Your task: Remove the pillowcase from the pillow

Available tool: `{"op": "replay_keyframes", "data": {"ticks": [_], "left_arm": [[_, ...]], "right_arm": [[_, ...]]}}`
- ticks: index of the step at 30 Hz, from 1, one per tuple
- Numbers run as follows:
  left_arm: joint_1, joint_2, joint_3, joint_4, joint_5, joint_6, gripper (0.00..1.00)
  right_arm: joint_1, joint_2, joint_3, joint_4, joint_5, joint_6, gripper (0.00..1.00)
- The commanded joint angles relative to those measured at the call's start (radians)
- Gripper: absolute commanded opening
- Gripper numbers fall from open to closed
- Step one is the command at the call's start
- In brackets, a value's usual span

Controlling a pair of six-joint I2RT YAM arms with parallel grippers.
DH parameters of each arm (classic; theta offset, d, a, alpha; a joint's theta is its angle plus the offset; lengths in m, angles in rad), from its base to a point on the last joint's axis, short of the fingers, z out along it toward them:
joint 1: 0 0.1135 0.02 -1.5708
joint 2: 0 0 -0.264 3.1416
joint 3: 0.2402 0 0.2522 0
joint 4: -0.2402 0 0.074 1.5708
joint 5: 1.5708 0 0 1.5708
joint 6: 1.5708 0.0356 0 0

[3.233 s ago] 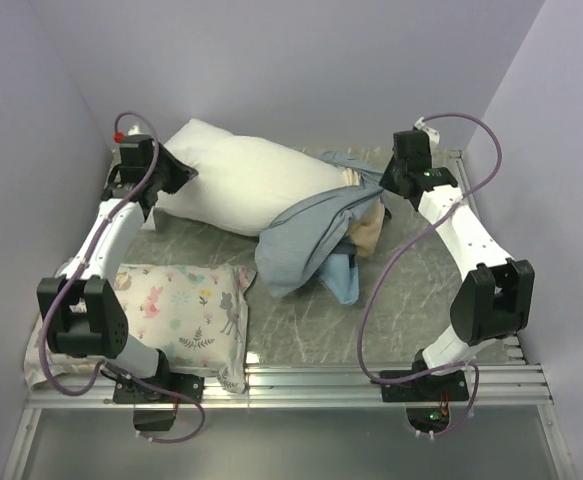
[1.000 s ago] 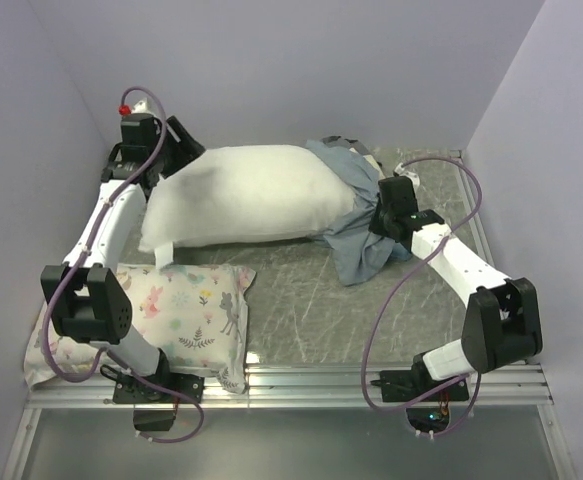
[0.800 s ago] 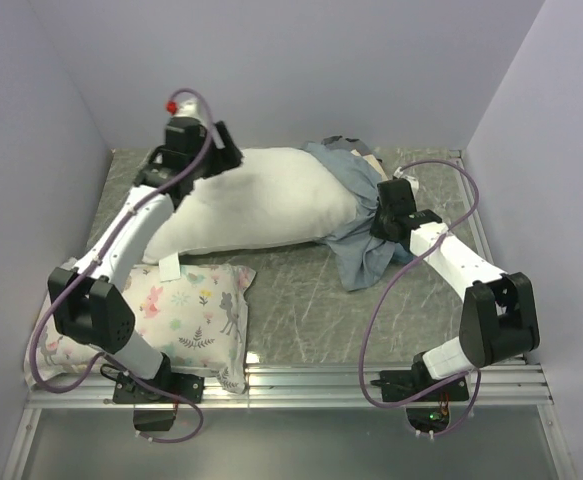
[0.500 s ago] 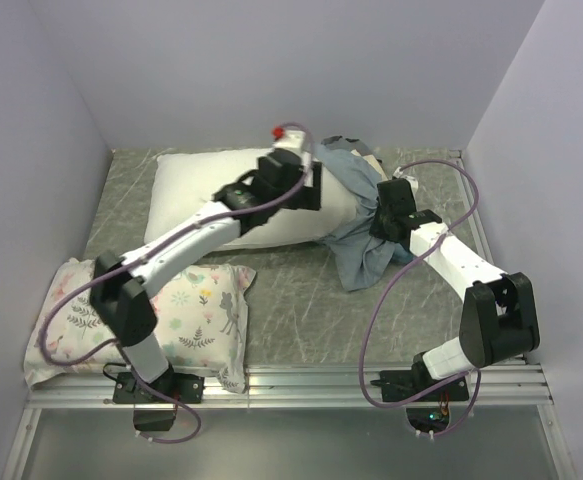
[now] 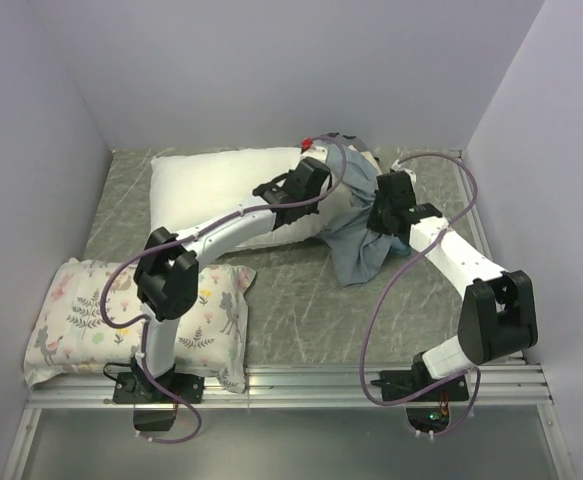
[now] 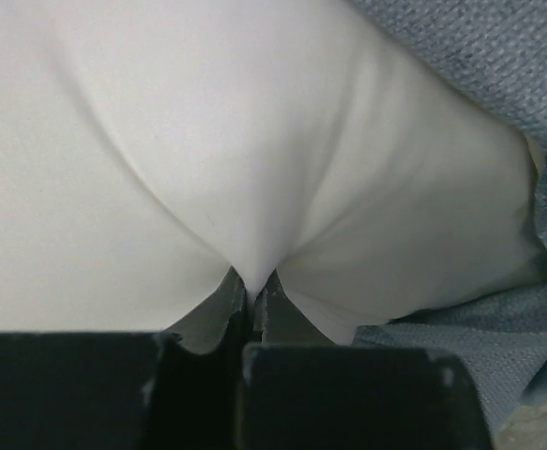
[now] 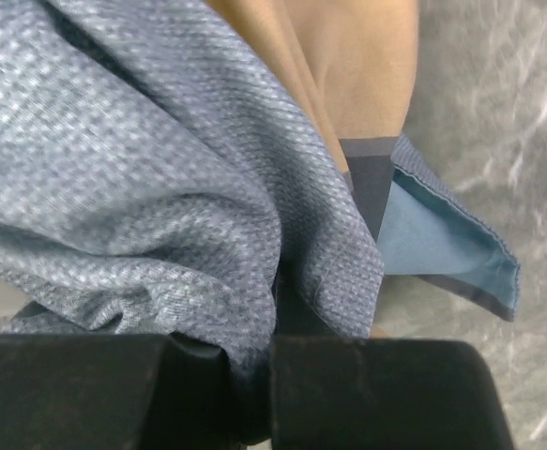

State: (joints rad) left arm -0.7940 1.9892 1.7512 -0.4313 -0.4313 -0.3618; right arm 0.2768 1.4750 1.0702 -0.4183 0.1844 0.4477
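Note:
The plain white pillow (image 5: 211,185) lies across the back of the table. Its right end is still tucked into the blue-grey pillowcase (image 5: 356,240), which is bunched up there. My left gripper (image 5: 319,200) reaches over that end of the pillow. In the left wrist view it (image 6: 251,291) is shut on a pinched fold of the pillow (image 6: 254,169), with the pillowcase (image 6: 498,56) just to the right. My right gripper (image 5: 374,222) is shut on a gather of the pillowcase (image 7: 160,169). The fabric hides the fingertips in the right wrist view (image 7: 275,309), and a tan and dark stripe (image 7: 348,84) shows beyond.
A floral-and-animal printed pillow (image 5: 141,315) lies at the near left beside the left arm's base. Purple walls close in the left, back and right. A metal rail (image 5: 371,380) runs along the near edge of the marbled table (image 5: 291,300).
My left arm opened at the pillow's far left end, swung to its right end, then shut on the pillow. The pillow settled flat to the left. The right gripper kept its hold.

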Motion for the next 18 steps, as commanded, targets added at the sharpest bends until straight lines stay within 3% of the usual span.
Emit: {"op": "replay_keyframes", "data": {"ticks": [1, 9, 18], "left_arm": [[0.096, -0.047, 0.005, -0.083, -0.06, 0.02, 0.0], [0.315, -0.279, 0.016, -0.08, 0.031, 0.014, 0.0], [0.429, -0.395, 0.03, -0.057, 0.166, -0.016, 0.0]], "right_arm": [[-0.051, 0.021, 0.063, -0.005, 0.024, -0.01, 0.0], [-0.218, 0.013, 0.031, 0.015, -0.02, -0.003, 0.0], [-0.324, -0.011, 0.036, 0.027, -0.071, 0.011, 0.0]]}}
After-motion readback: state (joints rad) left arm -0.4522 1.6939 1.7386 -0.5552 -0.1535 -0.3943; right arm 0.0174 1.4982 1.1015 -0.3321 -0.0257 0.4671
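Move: My left hand already pinches the white pillow near its cased end. The pillow's middle lies about 17 cm to that hand's left, level with it and some 7 cm lower; the pillowcase bunches roughly 8 cm to its right, 1 cm nearer me. My right hand still grips the pillowcase, whose middle is about 4 cm to its left and 2 cm farther out; the pillow's middle is some 29 cm left and 4 cm ahead of it. I pull the pillow and pillowcase apart: my left hand keeps its pinch on the white cloth and hauls it left and up, about 14 cm across and 11 cm high, rolling some 15 degrees. My right hand keeps its grip on the pillowcase, easing forward and slightly up first, then drawing it about 6 cm right, away from the pillow. ##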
